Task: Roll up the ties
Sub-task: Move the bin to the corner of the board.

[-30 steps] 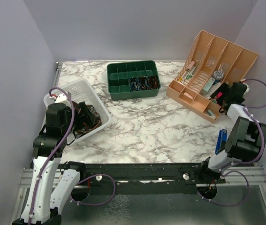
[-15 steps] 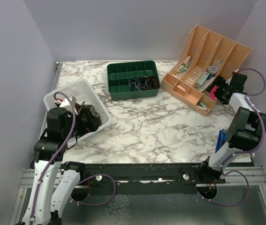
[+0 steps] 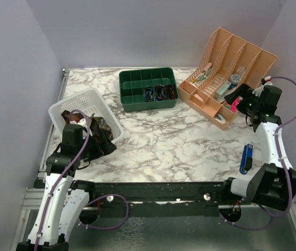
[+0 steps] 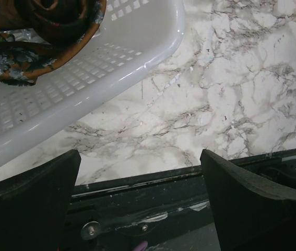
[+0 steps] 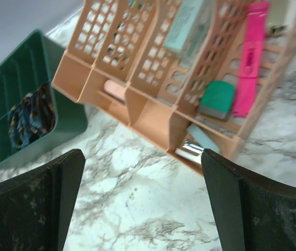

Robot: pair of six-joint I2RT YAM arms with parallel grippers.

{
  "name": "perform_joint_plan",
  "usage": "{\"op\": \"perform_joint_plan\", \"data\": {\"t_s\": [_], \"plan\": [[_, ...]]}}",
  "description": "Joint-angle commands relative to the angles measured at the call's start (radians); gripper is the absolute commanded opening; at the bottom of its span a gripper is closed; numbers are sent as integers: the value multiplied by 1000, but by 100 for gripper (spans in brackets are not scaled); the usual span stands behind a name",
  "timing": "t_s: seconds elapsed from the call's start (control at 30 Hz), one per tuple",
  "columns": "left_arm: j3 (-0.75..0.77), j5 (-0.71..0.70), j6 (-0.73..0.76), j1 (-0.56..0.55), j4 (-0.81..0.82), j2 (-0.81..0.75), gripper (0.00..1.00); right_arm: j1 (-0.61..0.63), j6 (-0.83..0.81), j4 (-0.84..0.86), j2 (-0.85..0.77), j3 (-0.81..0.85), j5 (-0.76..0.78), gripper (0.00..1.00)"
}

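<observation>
Loose dark brown ties [image 3: 106, 128] with reddish-orange pattern lie heaped in a white basket [image 3: 85, 98] at the left. In the left wrist view these ties [image 4: 33, 47] fill the top left corner. My left gripper [image 3: 105, 143] hangs open and empty at the basket's near right side, over the table's front edge [image 4: 140, 157]. Rolled ties [image 3: 158, 93] sit in the front compartments of a green tray [image 3: 129, 78]; one bluish roll [image 5: 30, 117] shows in the right wrist view. My right gripper [image 3: 239, 97] stands open and empty beside the orange organizer [image 5: 141, 157].
An orange desk organizer [image 3: 241, 52] with pens and small items stands at the back right; its pink marker [image 5: 249, 63] and green eraser [image 5: 216, 97] show close up. A blue object [image 3: 247, 157] lies near the right front edge. Purple walls enclose the table.
My left gripper has drawn back from over the basket toward the front edge. The right arm has stretched out and its wrist has moved back; the organizer has shifted a little back and left.
</observation>
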Motion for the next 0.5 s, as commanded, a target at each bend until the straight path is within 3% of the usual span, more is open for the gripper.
{"op": "perform_joint_plan", "data": {"t_s": [0.0,0.17,0.47], "plan": [[-47,-89,-30,1,20,-26,99,1,18,-7,-10,-23,-303,100],[-35,-148,-71,14,72,30,99,105,67,82,-16,0,-438,100],[34,-356,-128,17,158,262,99,516,21,36,140,165,-332,100]]}}
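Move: The white bin's middle lies about 10 cm ahead of the left hand, 10 cm to its left and some 8 cm below it, with the green tray roughly 27 cm ahead and 19 cm to the right. For the right hand the bin is far off, about 66 cm left, 11 cm back and 13 cm lower. The green tray sits some 36 cm left of the right hand and 7 cm farther out; the tan organizer's middle is about 9 cm straight ahead. The left hand, wide open, sinks about 3 cm, easing left and then also forward by a similar amount into the near side of the white bin, turning some 10 degrees counter-clockwise as its left finger comes against the rim and begins to push the bin outward and left. The right hand, also open and empty, leaves the tan organizer and sweeps quickly left about 20 cm towards the white bin, rising some 4 cm and swinging about 40 degrees counter-clockwise. ##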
